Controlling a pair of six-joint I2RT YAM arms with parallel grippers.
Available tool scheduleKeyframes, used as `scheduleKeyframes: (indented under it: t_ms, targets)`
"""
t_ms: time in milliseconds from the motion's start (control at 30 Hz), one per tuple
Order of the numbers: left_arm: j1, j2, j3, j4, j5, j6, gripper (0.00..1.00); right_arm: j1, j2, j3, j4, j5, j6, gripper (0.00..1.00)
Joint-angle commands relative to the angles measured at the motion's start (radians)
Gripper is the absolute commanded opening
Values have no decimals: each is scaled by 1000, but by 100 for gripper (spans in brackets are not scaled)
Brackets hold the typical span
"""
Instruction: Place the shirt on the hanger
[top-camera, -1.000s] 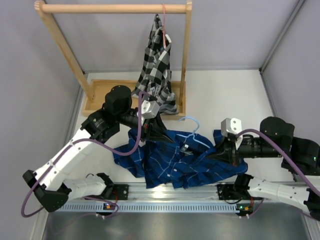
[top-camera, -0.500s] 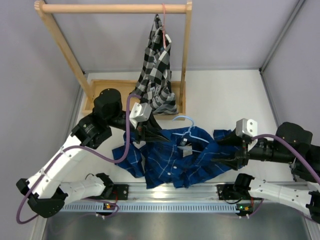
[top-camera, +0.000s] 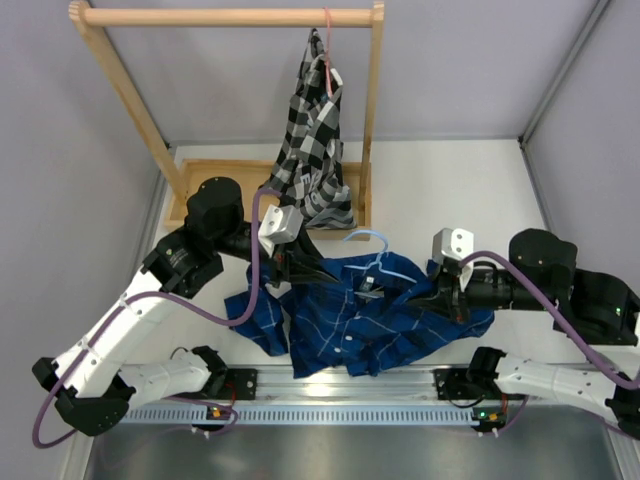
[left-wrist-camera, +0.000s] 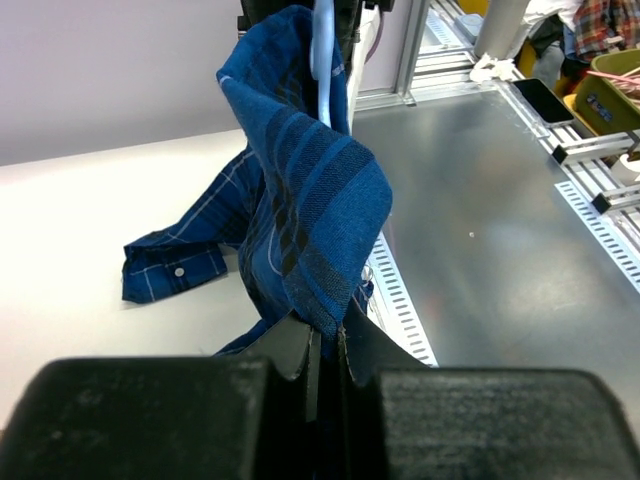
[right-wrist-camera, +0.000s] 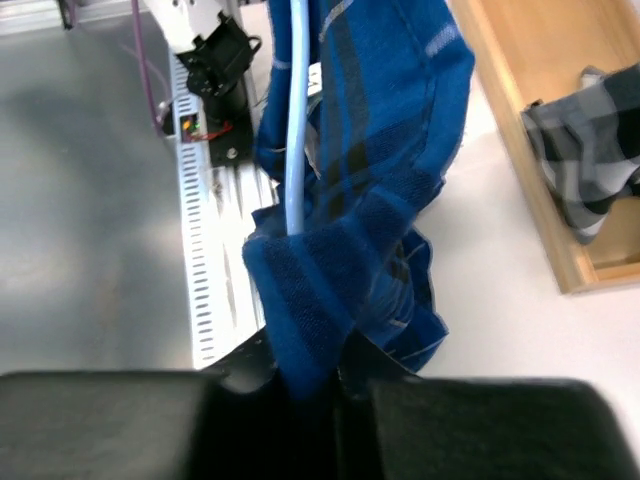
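The dark blue plaid shirt (top-camera: 355, 325) is held up above the table between my arms. The light-blue wire hanger (top-camera: 378, 262) sits in its collar with the hook sticking out at the back. My left gripper (top-camera: 300, 268) is shut on the shirt's left shoulder; in the left wrist view the fabric (left-wrist-camera: 300, 200) rises from the jaws with the hanger wire (left-wrist-camera: 322, 60) inside. My right gripper (top-camera: 436, 298) is shut on the shirt's right shoulder; in the right wrist view the cloth (right-wrist-camera: 340, 240) is pinched over the hanger wire (right-wrist-camera: 293, 130).
A wooden rack (top-camera: 225, 17) stands at the back with a black-and-white checked shirt (top-camera: 315, 135) hanging on a pink-red hanger (top-camera: 327, 50). Its wooden base (top-camera: 205, 185) lies behind my left arm. A metal rail (top-camera: 340, 385) runs along the near table edge.
My right gripper moved out to the right, then came back left to the shirt's right shoulder. My left gripper shifted slightly left with the shirt.
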Motion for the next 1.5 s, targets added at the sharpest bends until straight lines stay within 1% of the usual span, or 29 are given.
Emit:
scheduleKeyframes:
  t_ms: [0,33,100,200,233,267,333,367,400,467,500,567,600,633,667,700,733,767,833,900,967,1033,1100,1167,1200,1300,1333,1367,1467]
  targets:
    - [1,-7,26,47,-17,-2,0,12,13,61,12,-34,-13,5]
    - [1,-11,28,45,-41,-2,0,12,11,61,17,-27,-13,0]
    - [1,-25,26,47,-72,1,0,12,3,66,22,-10,-12,0]
    - [1,-40,29,47,-173,-3,0,12,-18,67,42,61,2,0]
    - [1,-49,31,47,-210,-6,2,12,-26,69,45,70,3,0]
    - [1,-51,39,45,-295,-19,15,12,-29,72,54,76,6,0]
    - [1,-60,46,47,-395,-39,49,12,-26,81,58,68,11,0]
    - [1,-63,55,45,-485,-52,84,12,-24,89,62,65,16,0]
    - [1,-78,63,39,-532,-57,98,12,-21,92,66,62,17,0]
    - [1,-105,71,15,-627,-66,98,12,-9,106,65,55,22,0]
    - [1,-146,71,7,-744,-72,98,12,-6,110,65,53,25,0]
    - [1,-200,63,-17,-898,-113,98,12,6,124,65,36,33,0]
    - [1,-267,39,-28,-1064,-126,98,12,12,129,68,32,40,0]
    - [1,-304,17,-36,-1148,-159,98,12,28,132,72,18,54,0]
    - [1,-351,-12,-45,-1199,-186,98,13,37,141,78,9,63,0]
    - [1,-444,-88,-45,-1254,-190,98,12,57,144,85,-1,72,0]
    - [1,-491,-125,-45,-1273,-197,98,12,69,150,100,-10,94,0]
    - [1,-578,-157,-57,-1297,-204,98,12,80,165,114,-5,105,0]
    - [1,-658,-242,-73,-1384,-238,98,12,117,187,155,40,184,0]
    - [1,-773,-306,-73,-1417,-255,98,12,161,228,189,99,238,0]
    - [1,-848,-398,-71,-1405,-264,98,12,201,285,238,140,301,0]
    - [1,-882,-479,-60,-1422,-272,98,16,278,354,270,151,351,0]
    - [1,-908,-520,-42,-1439,-282,98,32,369,409,308,171,373,0]
    - [44,-916,-529,-21,-1399,-305,98,53,439,507,333,229,398,0]
    - [106,-919,-527,-17,-1382,-313,98,81,510,546,338,248,404,0]
    - [226,-953,-570,10,-1365,-330,98,136,630,678,388,340,436,0]
    - [313,-961,-576,10,-1370,-341,98,147,652,698,414,390,454,0]
    - [355,-983,-580,7,-1374,-347,98,154,670,721,446,412,464,0]
    - [464,-1025,-590,6,-1444,-368,98,181,750,789,538,499,482,0]
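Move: The right gripper has the shirt's right shoulder with the hanger's arm inside it. The free stretch of the rack bar lies some 38 cm ahead of it, 33 cm to its left and 12 cm up; the checked shirt hangs about 38 cm ahead, 16 cm left and 8 cm lower. The hanger hook stands roughly 7 cm ahead, 9 cm left and 6 cm up. From the left gripper, still pinching the other shoulder, the free bar is about 36 cm ahead, 19 cm left and 8 cm up. Shut the right gripper fully on the shoulder and hanger, and open the left wide to let go of its side, drawing it forward, then about 27 cm left and finally lower, swinging some 100 degrees counter-clockwise to point forward. Then carry shirt and hanger with the right about 18 cm left, up and somewhat forward towards the bar, tilting the fingertips up. ##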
